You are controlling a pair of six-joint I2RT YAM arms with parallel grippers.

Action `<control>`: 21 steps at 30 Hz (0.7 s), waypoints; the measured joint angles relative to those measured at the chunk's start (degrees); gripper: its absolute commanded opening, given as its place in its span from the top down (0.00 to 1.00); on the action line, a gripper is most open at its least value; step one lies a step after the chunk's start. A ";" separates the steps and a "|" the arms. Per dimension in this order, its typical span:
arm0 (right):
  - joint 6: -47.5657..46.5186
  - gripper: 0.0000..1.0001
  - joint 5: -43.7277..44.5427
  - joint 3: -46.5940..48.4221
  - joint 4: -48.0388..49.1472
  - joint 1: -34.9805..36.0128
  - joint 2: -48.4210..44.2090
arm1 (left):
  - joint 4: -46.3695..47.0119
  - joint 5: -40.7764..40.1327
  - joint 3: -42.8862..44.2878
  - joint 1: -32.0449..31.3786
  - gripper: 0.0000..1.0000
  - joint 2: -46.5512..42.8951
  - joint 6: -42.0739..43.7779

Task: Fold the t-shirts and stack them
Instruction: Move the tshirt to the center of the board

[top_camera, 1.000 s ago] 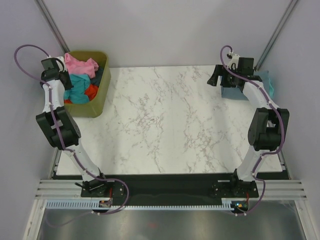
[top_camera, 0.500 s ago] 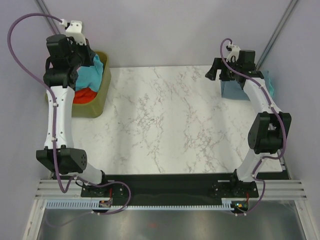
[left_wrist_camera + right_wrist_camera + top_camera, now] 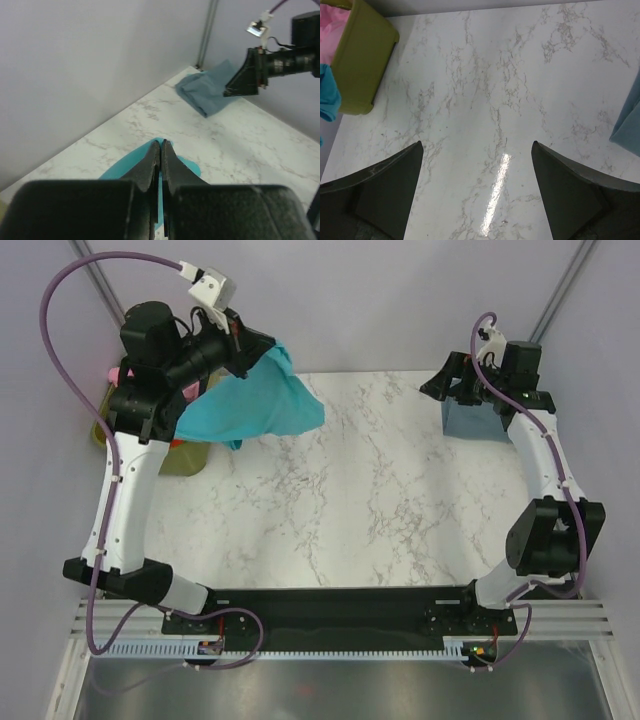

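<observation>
My left gripper [image 3: 265,348] is raised over the table's back left corner, shut on the bright teal t-shirt [image 3: 255,405], which hangs from it in the air. In the left wrist view the closed gripper [image 3: 161,145] pinches teal cloth [image 3: 129,162]. A pink t-shirt [image 3: 332,22] lies in the olive bin [image 3: 362,65], and a bit of orange-red cloth [image 3: 176,443] shows beside my arm. The folded grey-blue t-shirt [image 3: 470,418] lies at the back right. My right gripper [image 3: 440,380] hovers by it, open and holding nothing [image 3: 477,144].
The olive-green bin [image 3: 188,458] stands at the back left, mostly hidden by my left arm. A purple wall runs along the back of the marble table [image 3: 350,510], with metal posts in the corners.
My left arm rose out of the bin with the teal t-shirt and swung right, over the table's back left. The right arm shifted slightly right, its gripper staying open.
</observation>
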 measured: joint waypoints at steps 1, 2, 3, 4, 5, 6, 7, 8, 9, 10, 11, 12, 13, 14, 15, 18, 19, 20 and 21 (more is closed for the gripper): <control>0.17 0.02 -0.42 -0.33 -0.04 0.07 -0.26 | -0.07 0.79 0.44 -1.57 0.98 0.15 0.00; 0.26 0.02 -0.76 -0.61 -0.09 0.07 -0.68 | -0.24 1.27 1.07 -2.64 0.98 0.39 -0.02; 0.31 0.02 -1.03 -0.81 -0.20 0.17 -1.16 | -0.24 1.79 2.05 -3.96 0.98 0.87 -0.02; 0.33 0.02 -1.16 -1.01 -0.31 0.24 -1.79 | -0.20 2.34 3.32 -5.11 0.98 1.40 -0.02; 0.33 0.02 -1.27 -1.33 -0.31 0.31 -2.75 | -0.13 2.56 4.98 -6.25 0.98 2.16 -0.02; 0.33 0.02 -1.33 -1.73 -0.31 0.33 -3.80 | -0.11 2.67 6.54 -7.45 0.98 2.91 -0.02; 0.33 0.02 -1.49 -2.19 -0.26 0.33 -5.03 | 0.13 2.75 7.96 -8.55 0.98 3.72 -0.02; 0.31 0.02 -1.55 -2.67 -0.11 0.33 -6.08 | 0.22 2.82 9.03 -9.51 0.98 4.35 -0.02; 0.28 0.02 -1.66 -3.30 -0.04 0.33 -7.50 | 0.37 2.91 9.90 -10.58 0.98 5.07 -0.02; 0.26 0.02 -1.79 -4.04 0.11 0.33 -8.81 | 0.68 3.08 10.38 -11.63 0.98 5.84 -0.04; 0.22 0.02 -2.01 -4.59 0.11 0.33 -9.77 | 1.20 3.39 10.47 -12.41 0.97 6.54 -0.07; 0.20 0.02 -2.14 -5.18 0.15 0.33 -10.75 | 1.49 3.74 10.45 -13.07 0.94 7.30 -0.17; 0.15 0.02 -2.29 -5.95 0.31 0.33 -11.80 | 1.55 3.93 10.34 -13.49 0.93 8.00 -0.31; 0.13 0.02 -2.40 -6.47 0.31 0.33 -12.39 | 2.03 3.93 9.55 -13.77 0.93 8.66 -0.46; 0.13 0.02 -2.58 -7.10 0.42 0.28 -13.03 | 2.34 3.76 8.48 -13.84 0.93 9.27 -0.70; 0.09 0.02 -2.95 -9.14 0.50 -0.07 -14.16 | 2.49 2.16 4.22 -13.79 0.78 11.28 -1.22; 0.07 0.02 -3.04 -9.79 0.48 -0.20 -14.32 | 2.49 1.70 3.26 -13.77 0.54 12.00 -1.16; 0.07 0.02 -3.13 -10.21 0.44 -0.35 -14.36 | 2.43 0.85 1.86 -13.75 0.47 12.74 -1.01; -0.09 0.02 -3.21 -10.67 0.39 -0.48 -14.36 | 2.23 0.35 0.76 -13.75 0.38 13.31 -1.29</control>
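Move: The left hand holds the teal t-shirt high up, its cloth trailing back towards the bin; the board's centre lies some 13 cm to this hand's right, 6 cm back and almost 50 cm below. The olive bin stands about 30 cm left and 13 cm ahead, the folded grey-blue pile some 50 cm right and 13 cm ahead, both over 40 cm lower. From the right hand the board's centre is about 24 cm left, 16 cm back and 26 cm below. The left hand swings the teal t-shirt about 12 cm to the right, away from the bin and over the middle of the board, first drawing back and up a little, then reaching forward while dropping some 12 cm as the wrist turns about 15 degrees clockwise and tips down. Its shut fingers open to nearly half at the end and let go of the cloth, while the empty, open right hand draws back about 6 cm and rises a little. ##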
